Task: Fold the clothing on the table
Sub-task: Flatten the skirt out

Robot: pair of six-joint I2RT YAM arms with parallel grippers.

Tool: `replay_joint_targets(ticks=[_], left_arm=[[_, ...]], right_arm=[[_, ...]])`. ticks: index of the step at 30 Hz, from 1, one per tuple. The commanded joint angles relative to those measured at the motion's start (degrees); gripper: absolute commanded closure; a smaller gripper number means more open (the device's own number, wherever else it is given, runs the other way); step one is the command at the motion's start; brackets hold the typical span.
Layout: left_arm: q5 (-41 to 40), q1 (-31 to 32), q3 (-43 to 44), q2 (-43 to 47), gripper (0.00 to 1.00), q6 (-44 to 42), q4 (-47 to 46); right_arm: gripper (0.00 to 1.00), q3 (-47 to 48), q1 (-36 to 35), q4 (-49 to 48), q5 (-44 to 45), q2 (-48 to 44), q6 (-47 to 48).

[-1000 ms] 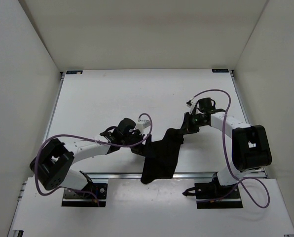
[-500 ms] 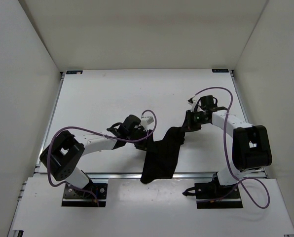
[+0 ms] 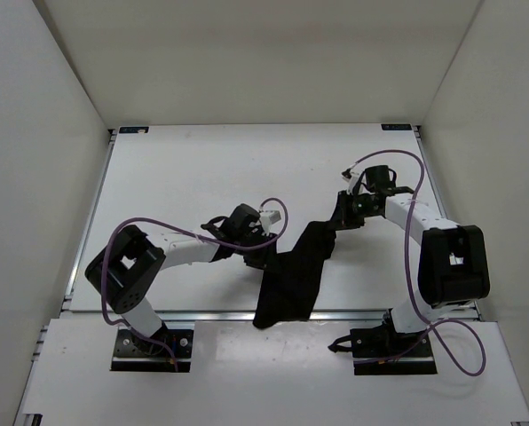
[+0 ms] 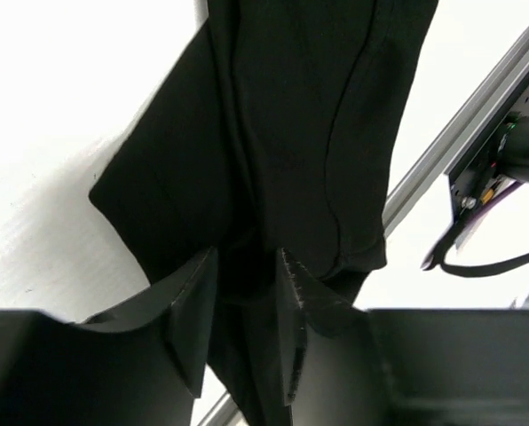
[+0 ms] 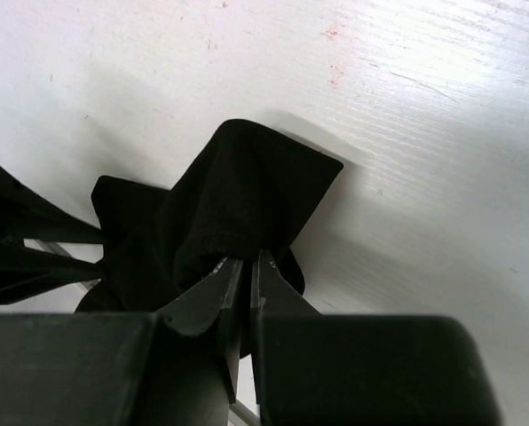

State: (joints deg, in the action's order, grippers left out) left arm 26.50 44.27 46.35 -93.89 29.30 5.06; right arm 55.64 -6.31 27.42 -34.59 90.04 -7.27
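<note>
The black clothing [image 3: 291, 280] lies in a long bunched strip on the white table [image 3: 202, 169], its lower end hanging over the near rail. My right gripper [image 3: 335, 224] is shut on the strip's far upper end; in the right wrist view the fingertips [image 5: 247, 259] pinch a folded corner of the clothing [image 5: 238, 195] just above the table. My left gripper [image 3: 263, 259] is at the strip's left edge, about halfway along. In the left wrist view the jaws [image 4: 247, 254] are closing on a thick fold of the clothing [image 4: 291, 133], which fills the gap between them.
White walls enclose the table on the left, back and right. A silver rail [image 3: 202, 313] runs along the near edge, seen also as the rail [image 4: 442, 151] beyond the cloth. The right arm's base bracket [image 4: 500, 164] and purple cables [image 3: 411, 257] are close by.
My left gripper dipped lower at the clothing's left edge and its jaws closed in on the fabric. My right gripper moved slightly farther back, keeping its hold on the upper end.
</note>
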Motion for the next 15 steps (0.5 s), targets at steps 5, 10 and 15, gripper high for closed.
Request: replay_joint_targets(ticks=[5, 10, 15], left_arm=[[1.9, 2.2, 2.3, -0.2, 0.88, -0.2, 1.3], [0.1, 0.7, 8.6, 0.4, 1.0, -2.0, 5.6], [-9.7, -9.0, 27.5, 2.1, 1.0, -11.0, 20.2]], right_arm=[[1.0, 3.5, 0.6, -1.0, -1.3, 1.0, 1.6], [1.0, 9.3, 1.9, 0.3, -1.5, 1.4, 2.2], [0.99, 26.3, 5.2, 3.4, -0.1, 2.2, 2.0]])
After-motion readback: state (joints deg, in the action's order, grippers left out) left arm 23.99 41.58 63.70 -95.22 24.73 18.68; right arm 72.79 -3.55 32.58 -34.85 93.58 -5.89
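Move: The skirt's near-left edge already lies between the left hand's half-open fingers, straight ahead 0 cm and level sideways, about 1 cm below the hand point. From that hand, the skirt's held corner is some 12 cm ahead, 17 cm to the right and 4 cm higher; its loose end is about 17 cm back, 2 cm to the right and 3 cm lower. From the right hand, which holds that corner, the near-left edge is roughly 12 cm back, 17 cm to the left and 5 cm lower. The left hand stays low while its half-open fingers shut and pinch the skirt's near-left edge, easing back about 1 cm as they close, while the right hand keeps its shut grip on the far corner and barely creeps forward. Then both hands sweep up and forward together, gathering speed, each ending some 6 cm higher and about 6 cm farther out, carrying the skirt between them away from the arms' bases, with both hands' fingers tipping up slightly at the end. ##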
